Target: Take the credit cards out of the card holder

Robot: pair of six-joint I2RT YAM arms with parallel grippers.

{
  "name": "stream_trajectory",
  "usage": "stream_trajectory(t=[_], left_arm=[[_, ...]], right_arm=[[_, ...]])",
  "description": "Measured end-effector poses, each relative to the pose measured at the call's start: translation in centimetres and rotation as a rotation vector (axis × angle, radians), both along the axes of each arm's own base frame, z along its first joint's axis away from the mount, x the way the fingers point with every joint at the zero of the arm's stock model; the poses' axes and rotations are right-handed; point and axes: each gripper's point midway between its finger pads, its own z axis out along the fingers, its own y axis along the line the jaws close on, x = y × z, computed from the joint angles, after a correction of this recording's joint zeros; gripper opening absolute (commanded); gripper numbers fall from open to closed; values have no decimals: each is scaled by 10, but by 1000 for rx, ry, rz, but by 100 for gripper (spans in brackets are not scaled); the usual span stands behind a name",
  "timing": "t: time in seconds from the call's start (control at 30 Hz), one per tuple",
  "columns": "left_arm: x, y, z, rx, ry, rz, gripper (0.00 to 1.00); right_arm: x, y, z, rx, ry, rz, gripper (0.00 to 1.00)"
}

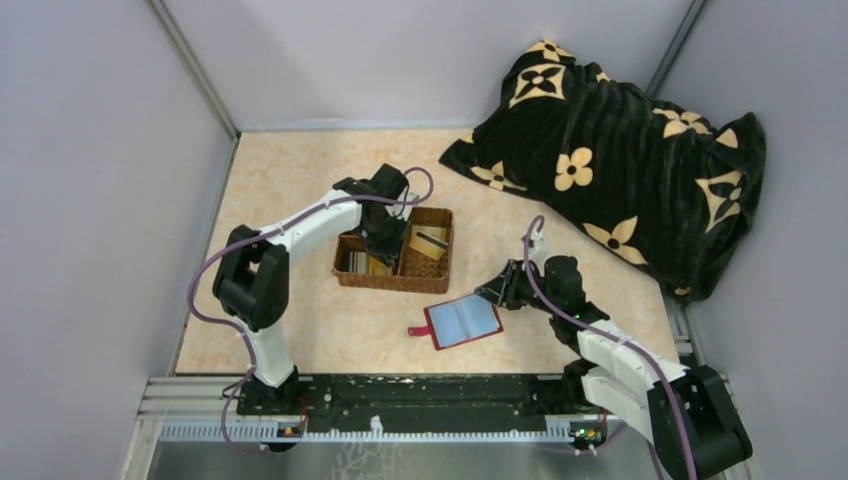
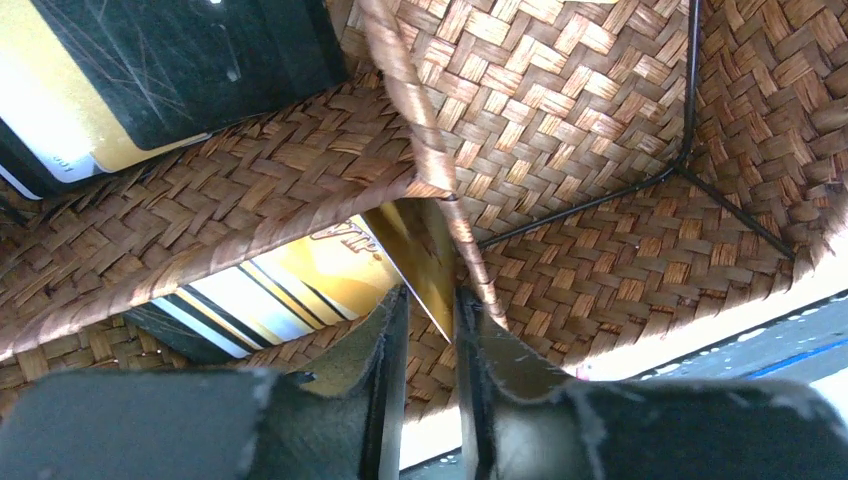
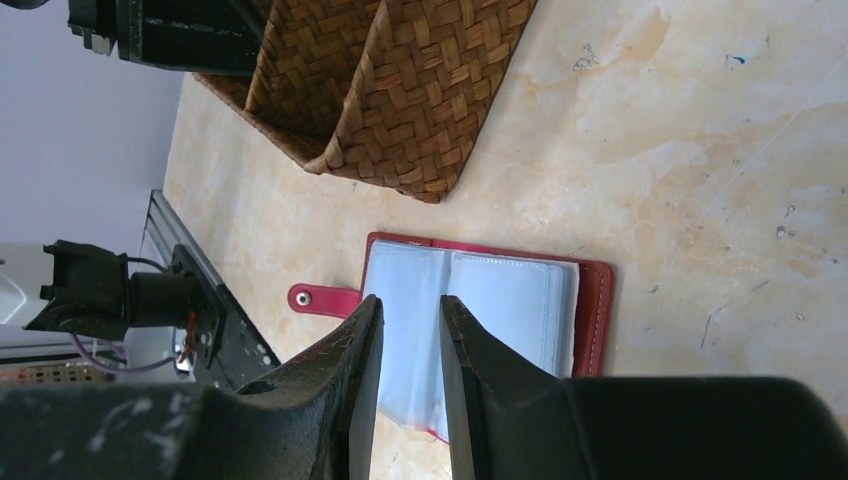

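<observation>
The red card holder (image 1: 463,321) lies open on the table, bluish pockets up, snap tab (image 3: 320,298) to its left. It also shows in the right wrist view (image 3: 510,300). My right gripper (image 1: 490,292) hovers just above it (image 3: 412,305), jaws narrowly apart and empty. My left gripper (image 1: 385,232) is down inside the wicker basket (image 1: 390,282). Its jaws (image 2: 432,300) stand slightly apart, with the corner of a gold credit card (image 2: 420,250) between the tips; the card leans on the divider. A striped card (image 2: 270,290) and a dark-and-gold card (image 2: 150,70) lie in the basket.
The basket's woven walls and divider (image 2: 420,110) closely surround the left fingers. A black blanket with tan flowers (image 1: 620,150) is heaped at the back right. Grey walls close the table on the left, back and right. The arm bases' rail (image 1: 420,400) runs along the near edge.
</observation>
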Motion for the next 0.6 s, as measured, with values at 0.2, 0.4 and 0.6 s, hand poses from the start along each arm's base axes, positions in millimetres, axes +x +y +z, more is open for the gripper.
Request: stream_trajectory(t=[0.2, 0.4, 0.6], left_arm=[[1, -6, 8, -29, -17, 9, 51], [4, -7, 27, -53, -74, 30, 64], [18, -4, 82, -124, -259, 89, 77]], right_arm=[[0, -1, 0, -1, 1, -3, 28], [0, -1, 0, -1, 2, -4, 28], [0, -1, 0, -1, 2, -4, 28]])
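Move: The left fingers are already opening around the upper edge of a gold card, its middle about 2 cm below them, by the basket's centre divider in the front-left compartment. The striped cards stand about 7 cm to the left of it, level with it; the black card lies some 8 cm ahead and 4 cm left, and the stripe card about 4 cm ahead and 9 cm right. From the right hand the gold card is roughly 7 cm ahead and 20 cm left. Upward, slowly at first and then faster, the left hand climbs about 8 cm out of the front-left compartment, with a small drift right at the start and a little forward late on. Its fingers go on opening wide and let go of the gold card beside the divider, while the wrist tilts some 15 degrees so the fingertips swing forward. ##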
